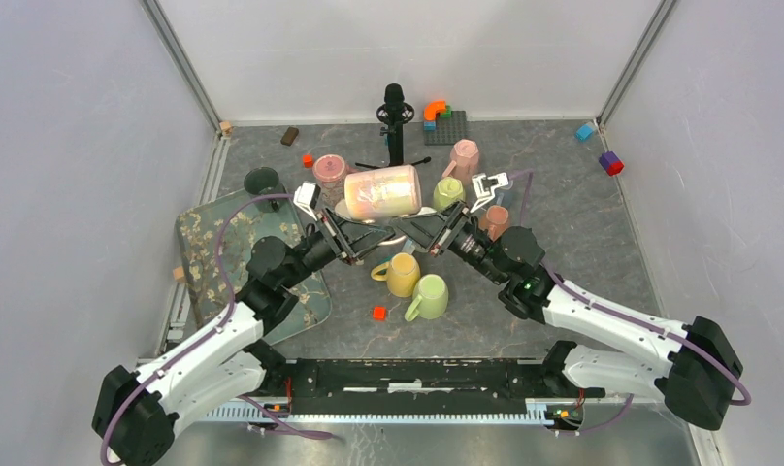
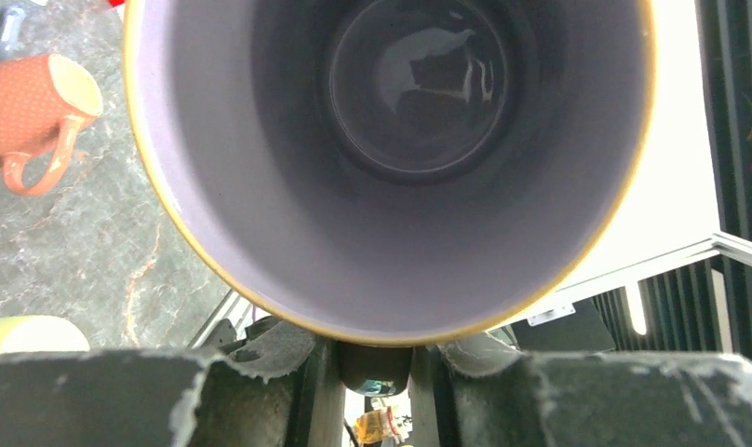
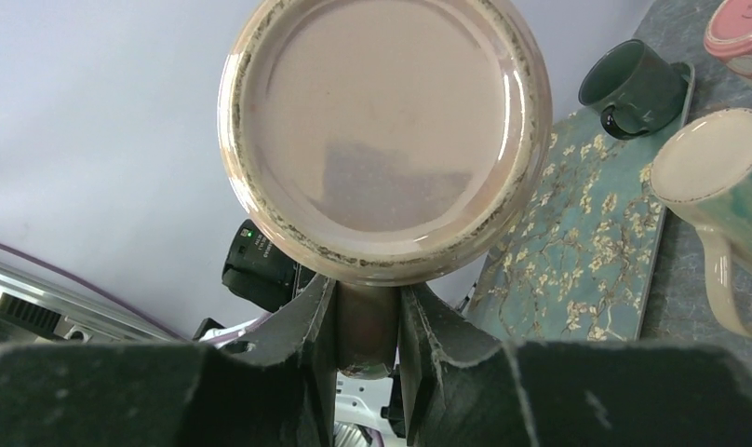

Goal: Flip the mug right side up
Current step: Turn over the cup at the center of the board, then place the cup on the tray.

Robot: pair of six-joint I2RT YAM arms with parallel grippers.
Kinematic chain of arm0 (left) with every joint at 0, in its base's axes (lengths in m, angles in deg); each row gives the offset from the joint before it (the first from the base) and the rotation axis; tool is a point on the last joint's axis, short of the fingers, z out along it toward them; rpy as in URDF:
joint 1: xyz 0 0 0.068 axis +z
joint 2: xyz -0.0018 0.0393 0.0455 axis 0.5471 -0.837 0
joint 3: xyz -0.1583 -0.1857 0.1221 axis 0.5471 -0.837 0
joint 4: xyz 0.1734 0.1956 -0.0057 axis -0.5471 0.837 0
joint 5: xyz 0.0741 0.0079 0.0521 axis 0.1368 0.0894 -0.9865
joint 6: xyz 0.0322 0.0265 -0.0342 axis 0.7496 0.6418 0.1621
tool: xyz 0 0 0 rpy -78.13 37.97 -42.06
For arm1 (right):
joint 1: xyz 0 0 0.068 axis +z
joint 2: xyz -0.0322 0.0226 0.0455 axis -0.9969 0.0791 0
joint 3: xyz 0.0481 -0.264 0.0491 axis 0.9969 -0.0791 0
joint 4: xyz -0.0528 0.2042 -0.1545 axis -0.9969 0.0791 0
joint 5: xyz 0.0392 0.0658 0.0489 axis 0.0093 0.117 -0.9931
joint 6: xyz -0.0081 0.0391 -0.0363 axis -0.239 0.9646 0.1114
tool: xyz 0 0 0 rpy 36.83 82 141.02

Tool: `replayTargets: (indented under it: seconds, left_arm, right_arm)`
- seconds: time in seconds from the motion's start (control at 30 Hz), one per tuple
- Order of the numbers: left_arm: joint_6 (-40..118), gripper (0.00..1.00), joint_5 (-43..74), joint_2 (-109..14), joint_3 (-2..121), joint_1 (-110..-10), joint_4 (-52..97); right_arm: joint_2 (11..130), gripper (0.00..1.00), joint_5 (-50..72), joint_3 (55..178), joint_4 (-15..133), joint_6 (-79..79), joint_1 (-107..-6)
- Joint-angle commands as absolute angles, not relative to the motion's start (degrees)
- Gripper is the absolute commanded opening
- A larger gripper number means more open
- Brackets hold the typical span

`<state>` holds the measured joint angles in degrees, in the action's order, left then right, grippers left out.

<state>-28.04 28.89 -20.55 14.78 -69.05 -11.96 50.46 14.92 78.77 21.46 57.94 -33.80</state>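
Observation:
A large pink mug (image 1: 383,191) with a yellow rim lies on its side, held above the table between both arms. In the left wrist view its open mouth (image 2: 391,140) faces the camera. In the right wrist view its flat base (image 3: 383,130) faces the camera. My left gripper (image 1: 362,236) (image 2: 374,352) is shut on the mug's handle (image 2: 375,371) from the mouth end. My right gripper (image 1: 419,230) (image 3: 366,312) is shut on the same handle (image 3: 366,328) from the base end.
A yellow mug (image 1: 403,275) and a green mug (image 1: 429,297) sit under the held mug, with a red cube (image 1: 378,313) near them. A dark green mug (image 1: 263,182) stands on a floral tray (image 1: 213,262). Pink (image 1: 463,158), green (image 1: 448,192) and orange (image 1: 495,220) mugs and a black stand (image 1: 395,121) are behind.

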Motion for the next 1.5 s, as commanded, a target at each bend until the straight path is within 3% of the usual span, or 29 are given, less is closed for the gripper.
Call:
replayTargets:
  seconds: [0.0, 0.23, 0.4, 0.6, 0.87, 1.17, 1.47]
  left_arm:
    - [-24.9, 0.02, 27.2, -18.3, 19.4, -69.2, -10.6]
    - [-18.2, 0.02, 20.9, -13.2, 22.7, -69.2, 4.1]
    - [-11.8, 0.02, 11.0, -9.1, 27.5, -69.2, 21.5]
    - [-3.8, 0.02, -3.1, -9.8, 36.9, -69.2, 43.9]
    - [7.8, 0.02, -21.4, -8.5, 41.7, -69.1, 57.0]
    - [13.5, 0.02, -38.6, -11.8, 41.5, -68.9, 61.5]
    - [13.0, 0.02, -42.0, -20.2, 37.3, -63.4, 54.8]
  right_arm:
    - [48.8, 0.04, 12.2, 77.8, 15.4, 55.9, -33.4]
    - [48.2, 0.57, 12.5, 77.7, 19.0, 51.1, -33.3]
    - [48.0, 0.75, 13.6, 77.3, 21.9, 49.1, -33.3]
    - [46.8, 0.82, 14.8, 76.9, 26.5, 46.6, -33.3]
    - [42.2, 0.91, 19.2, 78.2, 37.8, 38.9, -33.3]
    - [36.0, 0.95, 23.8, 79.5, 49.2, 30.6, -33.3]
    - [31.5, 0.95, 24.9, 77.8, 55.6, 28.6, -33.3]
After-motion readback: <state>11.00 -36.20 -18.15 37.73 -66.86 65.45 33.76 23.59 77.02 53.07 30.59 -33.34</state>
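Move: About 32 cm to the left of the left hand and 4 cm ahead lies the flowered tray's middle, some 32 cm below; the held mug's body is about 6 cm ahead and barely higher. The dark green mug stands roughly 22 cm ahead and 31 cm left, the teal-patterned mug 10 cm ahead and 7 cm left, both about 28 cm down. From the right hand, the tray's middle is some 37 cm left, 3 cm ahead and 33 cm lower. Keeping its pinch on the mug's handle, the left hand swings some 22 cm left, sinks about 10 cm and edges forward, carrying the mug over the tray while turning it roughly 95 degrees, its fingers ending forward and down. The right hand opens wide to let go of the handle as this starts, then backs off down and right, about 7 cm each, its fingertips dipping. ##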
